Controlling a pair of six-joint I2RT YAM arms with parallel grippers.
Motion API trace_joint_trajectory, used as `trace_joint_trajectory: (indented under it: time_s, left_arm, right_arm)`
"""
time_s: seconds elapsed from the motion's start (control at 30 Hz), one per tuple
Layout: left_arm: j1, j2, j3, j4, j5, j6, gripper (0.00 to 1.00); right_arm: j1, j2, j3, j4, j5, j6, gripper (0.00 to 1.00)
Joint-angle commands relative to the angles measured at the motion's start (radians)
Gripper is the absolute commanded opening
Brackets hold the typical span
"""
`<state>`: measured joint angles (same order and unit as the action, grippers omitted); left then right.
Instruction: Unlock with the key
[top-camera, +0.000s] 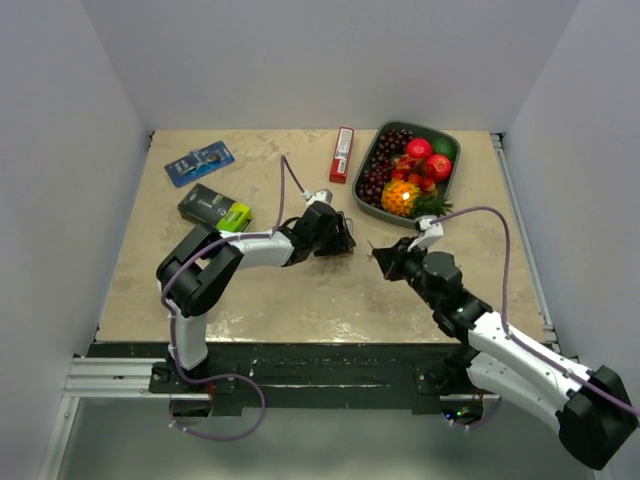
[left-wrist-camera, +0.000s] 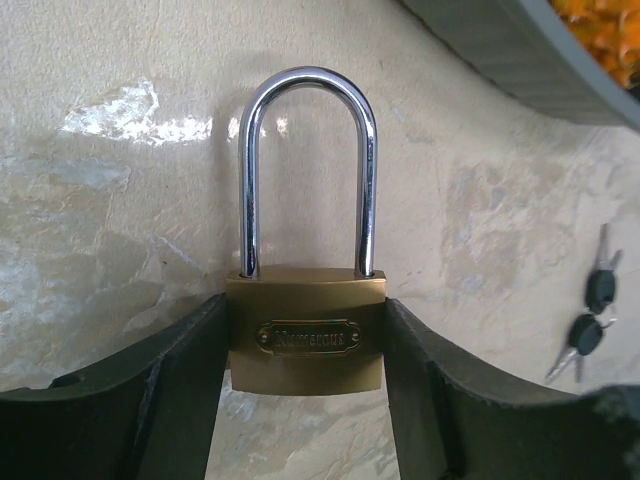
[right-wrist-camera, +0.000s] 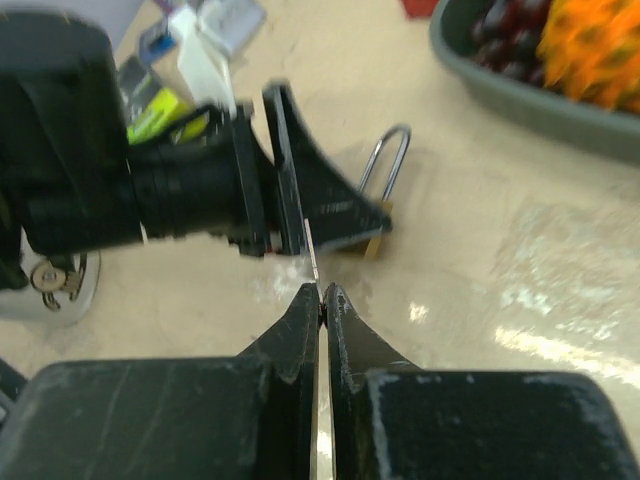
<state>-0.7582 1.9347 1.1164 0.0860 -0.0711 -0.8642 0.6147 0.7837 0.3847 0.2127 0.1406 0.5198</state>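
A brass padlock (left-wrist-camera: 305, 335) with a steel shackle (left-wrist-camera: 310, 80) stands clamped by its sides between the dark fingers (left-wrist-camera: 170, 400) of my left gripper (left-wrist-camera: 305, 312), low over the table. In the top view that gripper (top-camera: 342, 236) is at the table's middle. My right gripper (top-camera: 383, 258) sits just right of it, pointing at it. Its jaws are shut on a key, whose thin blade (right-wrist-camera: 313, 252) sticks out from the tips (right-wrist-camera: 322, 292) toward the left gripper and the padlock (right-wrist-camera: 378, 238). Two black-headed keys (left-wrist-camera: 590, 315) show to the padlock's right.
A grey tray (top-camera: 456, 152) of fruit stands at the back right, its rim (left-wrist-camera: 520, 60) close behind the padlock. A red packet (top-camera: 342, 153) lies beside it. A blue pack (top-camera: 199, 163) and a black-and-green box (top-camera: 213, 207) lie at the back left.
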Motion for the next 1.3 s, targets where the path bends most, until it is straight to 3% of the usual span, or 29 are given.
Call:
trace_joint_trajectory:
  time_s: [0.0,0.53,1.27]
  left_arm:
    - [0.026,0.021,-0.095,0.073,0.062,-0.107,0.0]
    - [0.036,-0.002,-0.201,0.231,0.116,-0.216,0.0]
    - [0.037,-0.025,-0.24,0.264,0.117,-0.237,0.0]
  right_arm:
    - [0.086,0.067,-0.069,0.226,0.07,0.063,0.0]
    - [0.154,0.528,-0.138,0.645,0.148,0.155,0.0]
    - [0.16,0.704,-0.081,0.68,0.198,0.192,0.0]
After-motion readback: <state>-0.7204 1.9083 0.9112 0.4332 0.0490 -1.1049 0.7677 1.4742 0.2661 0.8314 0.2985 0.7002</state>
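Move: The left fingers already pinch the padlock by its brass body, and the right fingers already hold the key. From the right hand the padlock lies about 7 cm ahead, 7 cm to the left and 14 cm below. The fruit basket stands some 27 cm ahead and 9 cm to the right, the spare keys about level and 16 cm to the right, both down on the table. From the left hand the key is roughly 6 cm back, 6 cm to the right and 14 cm up. Keeping the key pinched in its shut fingers, the right hand sinks some 13 cm and goes about 5 cm left, fast at first and then easing, its tip dipping about ten degrees as it brings the key towards the underside of the padlock body. The left fingers keep their grip on the padlock almost in place while that hand turns nearly 20 degrees, so its fingers lie flatter and point more to the right. ##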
